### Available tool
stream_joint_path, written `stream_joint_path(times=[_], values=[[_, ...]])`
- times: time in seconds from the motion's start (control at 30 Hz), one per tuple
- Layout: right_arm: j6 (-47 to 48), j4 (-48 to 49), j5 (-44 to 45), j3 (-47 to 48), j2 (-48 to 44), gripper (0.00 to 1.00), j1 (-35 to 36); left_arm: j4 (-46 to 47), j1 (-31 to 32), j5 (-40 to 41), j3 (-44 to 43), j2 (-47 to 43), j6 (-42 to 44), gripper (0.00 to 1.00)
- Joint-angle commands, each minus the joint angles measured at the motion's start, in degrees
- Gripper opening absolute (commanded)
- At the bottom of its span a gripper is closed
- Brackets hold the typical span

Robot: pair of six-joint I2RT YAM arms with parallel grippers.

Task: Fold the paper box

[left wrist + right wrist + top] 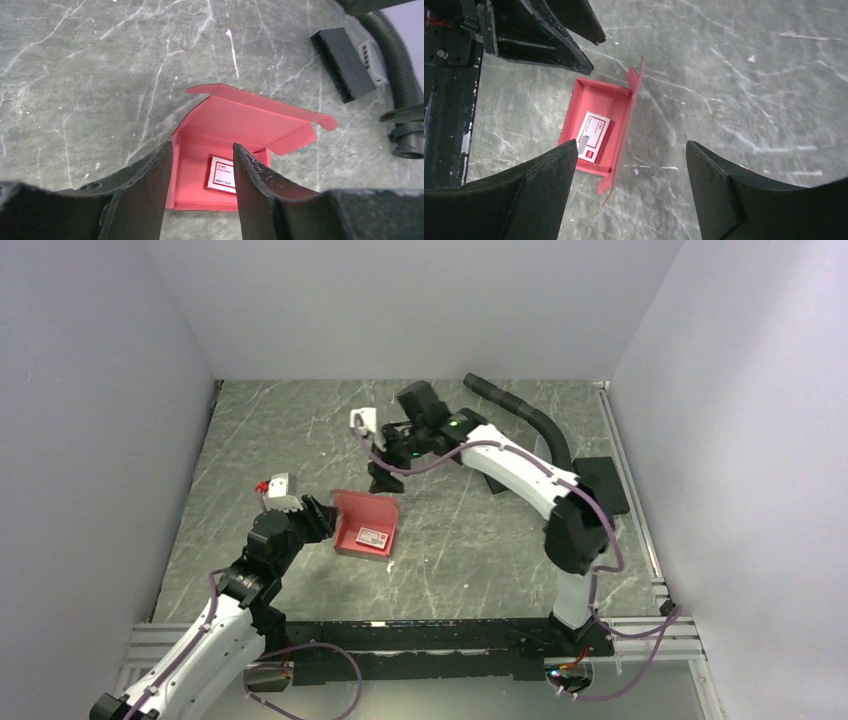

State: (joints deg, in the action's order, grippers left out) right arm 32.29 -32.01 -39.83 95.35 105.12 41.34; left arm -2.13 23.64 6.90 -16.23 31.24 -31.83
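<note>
The paper box (362,515) is red-pink card and lies on the grey table as a shallow tray, its lid flap (260,117) standing up along the far side. A small red-and-white card (220,173) lies flat inside it. My left gripper (322,519) hovers at the tray's left end, open, its two fingers spread over the tray and holding nothing. In the left wrist view the gripper (202,146) frames the card. My right gripper (386,480) hangs above and behind the lid, open wide and empty. In the right wrist view the box (594,107) lies below that gripper (631,145).
A black flat pad (603,483) lies at the right by the metal rail (628,490). A black ribbed hose (523,415) curves across the back right. A black connector block (343,63) sits beyond the box. White walls close the table in on three sides.
</note>
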Motion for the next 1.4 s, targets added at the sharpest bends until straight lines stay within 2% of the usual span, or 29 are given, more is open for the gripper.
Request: stream_joint_path(times=[0.0,0.2,0.33,0.43,0.47,0.63,0.83,0.97,1.1,1.23,1.37], values=[[5.66,-11.15,4.9,7.3,7.94,0.83,2.76,4.73,-0.26,0.06,1.82,1.27,3.73,0.52],[5.32,-14.37,7.75,13.47,14.0,0.8,3.75,9.74,-0.61,-1.81,4.4,2.82,5.32,0.52],[5.2,-15.43,6.87,14.69,16.14,0.72,4.05,11.67,-0.76,-4.24,5.17,4.12,6.13,0.52],[5.53,-16.26,6.45,15.08,17.37,0.58,4.45,12.6,-0.79,-5.1,5.54,4.76,6.22,0.51],[5.44,-16.15,6.39,14.93,17.49,0.49,4.45,12.82,-0.79,-5.54,5.75,4.7,6.36,0.51],[7.14,-15.65,6.41,12.28,15.31,0.19,4.39,9.98,-0.86,-5.88,6.07,1.88,5.89,0.48],[10.17,-13.73,6.43,5.08,8.52,0.03,3.43,6.65,-0.81,-5.98,6.98,-5.99,2.68,0.49],[12.15,-14.59,7.06,2.32,5.0,0.0,2.16,4.97,-0.86,-6.34,6.83,-8.36,0.37,0.49],[12.8,-14.09,7.12,-2.52,1.28,0.0,1.22,7.14,-0.87,-7.32,7.4,-7.32,-0.95,0.47],[12.81,-13.06,7.03,-6.87,-0.55,0.0,0.73,16.96,-0.87,-7.05,9.19,0.09,-1.56,0.32],[13.14,-13.6,6.35,-8.01,-0.37,0.0,0.15,29.21,-0.87,-8.07,8.95,12.91,1.0,0.3]])
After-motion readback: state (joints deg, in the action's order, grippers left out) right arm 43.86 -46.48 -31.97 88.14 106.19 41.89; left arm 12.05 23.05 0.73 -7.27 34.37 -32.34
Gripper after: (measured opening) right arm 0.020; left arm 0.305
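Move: The paper box's raised lid has its middle about 7 cm to the right hand's left, 1 cm back and 11 cm below. The box tray sits under it, about 5 cm back, 8 cm left and 16 cm down, with the small white carton inside, roughly 6 cm back, 7 cm left and 17 cm down. From the left hand, the lid is some 6 cm ahead, 4 cm right and 6 cm below. Right hand sinks about 10 cm, pinches the lid's right edge, drags it 7 cm right; left hand bobs. ##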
